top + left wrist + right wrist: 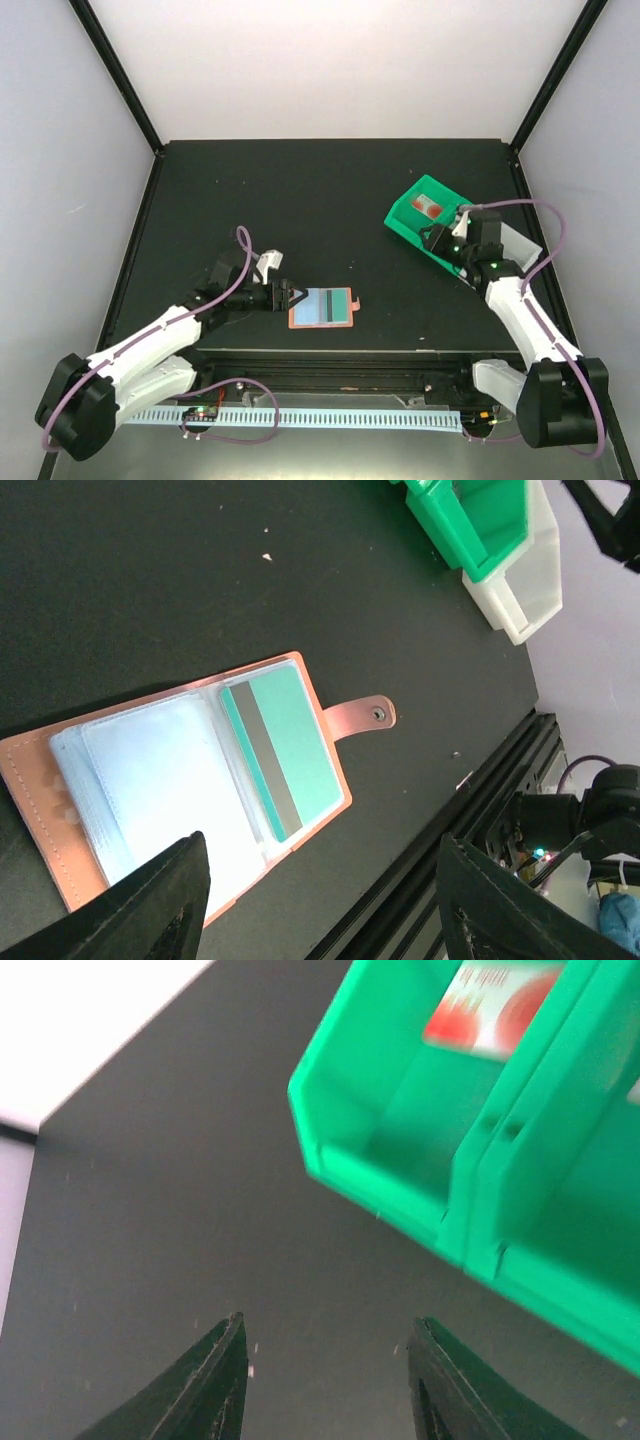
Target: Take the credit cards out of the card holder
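Note:
The salmon-pink card holder lies open on the black table near the front middle. In the left wrist view the card holder shows clear sleeves. A teal card with a dark stripe sits in its right half and pale blue cards in its left half. Its snap tab sticks out to the right. My left gripper is open and empty at the holder's left edge; the left gripper hangs over the holder's near side. My right gripper is open and empty beside the green bin; the right gripper is above bare table.
A green compartment bin stands at the back right with a red-and-white card in it, also seen in the right wrist view. A white bin adjoins it. The table's front rail runs close to the holder.

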Controlling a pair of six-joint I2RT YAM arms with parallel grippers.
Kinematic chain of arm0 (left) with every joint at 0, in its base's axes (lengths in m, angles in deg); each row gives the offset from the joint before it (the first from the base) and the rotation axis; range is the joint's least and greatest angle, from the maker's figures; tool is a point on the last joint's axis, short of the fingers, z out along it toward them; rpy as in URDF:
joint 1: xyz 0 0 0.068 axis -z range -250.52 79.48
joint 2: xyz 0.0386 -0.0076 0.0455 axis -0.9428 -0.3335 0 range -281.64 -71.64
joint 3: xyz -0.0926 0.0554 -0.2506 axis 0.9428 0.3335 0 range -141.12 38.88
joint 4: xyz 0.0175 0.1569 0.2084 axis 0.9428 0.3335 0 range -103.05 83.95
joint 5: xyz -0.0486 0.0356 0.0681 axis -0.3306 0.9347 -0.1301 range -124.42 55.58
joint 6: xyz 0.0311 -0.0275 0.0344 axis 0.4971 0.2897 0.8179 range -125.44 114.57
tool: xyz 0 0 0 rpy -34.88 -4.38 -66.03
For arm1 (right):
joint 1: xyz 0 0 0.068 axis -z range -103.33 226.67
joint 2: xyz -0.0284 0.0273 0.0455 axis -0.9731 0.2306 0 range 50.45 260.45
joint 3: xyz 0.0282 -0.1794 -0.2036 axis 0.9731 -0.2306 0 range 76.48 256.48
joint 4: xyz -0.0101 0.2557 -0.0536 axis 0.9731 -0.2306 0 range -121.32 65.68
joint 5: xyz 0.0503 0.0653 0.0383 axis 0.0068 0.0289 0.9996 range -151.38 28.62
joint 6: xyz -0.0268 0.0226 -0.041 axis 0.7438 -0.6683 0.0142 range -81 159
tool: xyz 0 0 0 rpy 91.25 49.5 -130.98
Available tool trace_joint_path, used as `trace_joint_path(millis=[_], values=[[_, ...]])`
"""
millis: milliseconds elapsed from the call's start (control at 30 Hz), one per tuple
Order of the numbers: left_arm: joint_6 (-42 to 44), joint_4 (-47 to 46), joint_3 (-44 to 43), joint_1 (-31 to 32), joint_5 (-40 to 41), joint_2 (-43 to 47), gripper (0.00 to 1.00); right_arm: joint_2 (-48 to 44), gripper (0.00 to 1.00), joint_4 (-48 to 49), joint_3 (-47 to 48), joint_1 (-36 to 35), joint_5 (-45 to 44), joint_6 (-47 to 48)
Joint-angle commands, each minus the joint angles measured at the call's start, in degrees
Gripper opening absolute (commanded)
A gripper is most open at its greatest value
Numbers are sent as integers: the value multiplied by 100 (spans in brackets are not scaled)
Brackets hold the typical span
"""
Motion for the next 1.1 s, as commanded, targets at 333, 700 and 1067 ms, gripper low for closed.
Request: trace_joint_path(millis=[333, 700, 1067], values=[[-208, -1331, 450, -19, -629, -701, 60, -330, 47, 644, -1118, -2788, -215, -625], [-441, -1782, 737, -18, -670, -894, 59, 121, 47, 1095, -1008, -4743, -969, -1325], [-529, -1798, 823, -18, -624, -1035, 59, 1519, 47, 1428, -562, -5314, -1208, -1274]])
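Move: Back and to the left of the right hand lies the teal card in the open card holder, about 15 cm back, 23 cm left and 13 cm below. Its strap sits some 5 cm to the right of the card, the clear sleeves about 8 cm to its left. The green box is roughly 7 cm ahead and 7 cm right of this hand. From the left hand the sleeves lie about 2 cm right, the teal card 10 cm right, both 9 cm below. Swinging away from the green box, the right hand sweeps some 22 cm left and 15 cm back to the teal card's side of the holder, sinking about 9 cm and turning some 35 degrees counter-clockwise, its fingers staying half open. The left hand meanwhile sinks about 5 cm over the sleeves, easing slightly back and tipping its fingers a little, which also stay parted. ##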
